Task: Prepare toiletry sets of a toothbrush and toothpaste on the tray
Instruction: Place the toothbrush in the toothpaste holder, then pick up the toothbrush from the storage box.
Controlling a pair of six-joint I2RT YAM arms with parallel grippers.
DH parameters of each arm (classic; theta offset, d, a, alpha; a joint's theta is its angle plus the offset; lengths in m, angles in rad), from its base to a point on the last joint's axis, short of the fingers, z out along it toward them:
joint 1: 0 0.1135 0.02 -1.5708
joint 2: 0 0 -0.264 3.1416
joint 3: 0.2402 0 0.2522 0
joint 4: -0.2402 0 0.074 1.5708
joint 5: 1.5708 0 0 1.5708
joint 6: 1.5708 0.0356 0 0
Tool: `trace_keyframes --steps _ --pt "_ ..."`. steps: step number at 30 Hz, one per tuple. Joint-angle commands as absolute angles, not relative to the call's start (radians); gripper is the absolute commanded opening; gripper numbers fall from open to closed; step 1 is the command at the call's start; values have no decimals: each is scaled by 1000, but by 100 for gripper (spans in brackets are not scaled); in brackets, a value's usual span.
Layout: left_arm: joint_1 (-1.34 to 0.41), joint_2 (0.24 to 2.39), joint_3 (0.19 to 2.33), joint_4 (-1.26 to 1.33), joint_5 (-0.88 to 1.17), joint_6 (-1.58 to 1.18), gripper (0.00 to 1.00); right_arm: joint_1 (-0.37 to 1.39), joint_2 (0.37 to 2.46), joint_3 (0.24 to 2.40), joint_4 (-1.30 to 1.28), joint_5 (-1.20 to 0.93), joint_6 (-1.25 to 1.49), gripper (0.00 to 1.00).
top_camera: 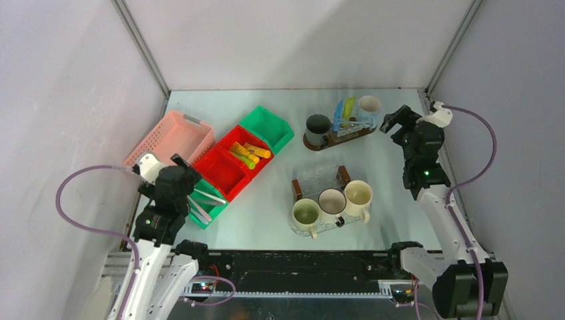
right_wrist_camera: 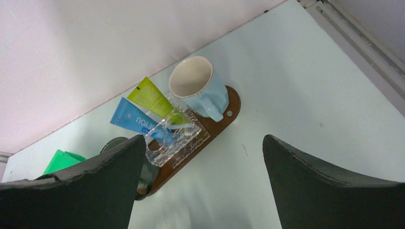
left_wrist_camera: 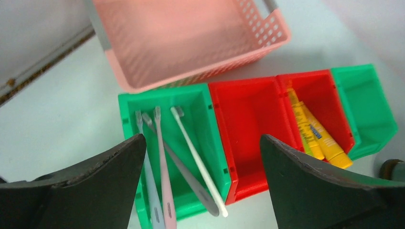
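A brown tray (top_camera: 313,143) at the back carries a dark mug (top_camera: 318,125), a pale blue mug (right_wrist_camera: 196,86) and a clear holder (right_wrist_camera: 179,140). In the holder stand a blue toothpaste tube (right_wrist_camera: 131,117) and a green one (right_wrist_camera: 150,97), with a pale toothbrush (right_wrist_camera: 186,127) across them. My right gripper (right_wrist_camera: 203,138) hangs open and empty, just right of this tray. My left gripper (left_wrist_camera: 201,138) is open and empty above a green bin (left_wrist_camera: 165,93) that holds several toothbrushes (left_wrist_camera: 196,155). Yellow toothpaste tubes (left_wrist_camera: 310,131) lie in a red bin (left_wrist_camera: 329,81).
A second tray (top_camera: 344,175) near the front bears three mugs (top_camera: 331,202) and a clear holder (top_camera: 320,179). An empty red bin (left_wrist_camera: 248,124) and an empty green bin (top_camera: 268,128) sit in the bin row. A pink basket (top_camera: 172,139) stands at the left, by the wall.
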State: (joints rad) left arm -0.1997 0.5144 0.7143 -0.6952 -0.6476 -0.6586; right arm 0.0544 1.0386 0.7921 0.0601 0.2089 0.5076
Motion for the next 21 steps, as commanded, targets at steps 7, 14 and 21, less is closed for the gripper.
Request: trace_keyframes --steps 7,14,21 --pt "-189 734 766 -978 -565 -951 83 85 893 826 -89 218 495 94" --pt "-189 860 726 -976 -504 -991 59 135 845 817 -111 252 474 94" --pt "-189 969 720 -987 -501 -1021 50 180 792 806 -106 321 422 96"
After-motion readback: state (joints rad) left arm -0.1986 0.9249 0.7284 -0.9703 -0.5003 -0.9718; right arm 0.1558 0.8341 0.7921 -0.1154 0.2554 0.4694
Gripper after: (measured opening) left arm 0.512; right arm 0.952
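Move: The pink toothbrush in the green compartment lies some 19 cm below the left gripper, about 2 cm back and 3 cm right. From the gripper at that depth, the blue toothbrush is about 3 cm back and 2 cm right, the white one 2 cm ahead and 5 cm right, the empty red compartment 8 cm ahead and 14 cm right. From the right gripper, the pink toothbrush is roughly 70 cm left, 18 cm back and 24 cm below. Bring the left gripper down about 11 cm over the toothbrushes, easing slightly back and right and tipping the fingers some 30 degrees further down, while closing them from wide to half open around the line of the pink and grey handles, still above them. Keep drawing the open right gripper back from the toothpaste holder, rising and drifting a little left. ##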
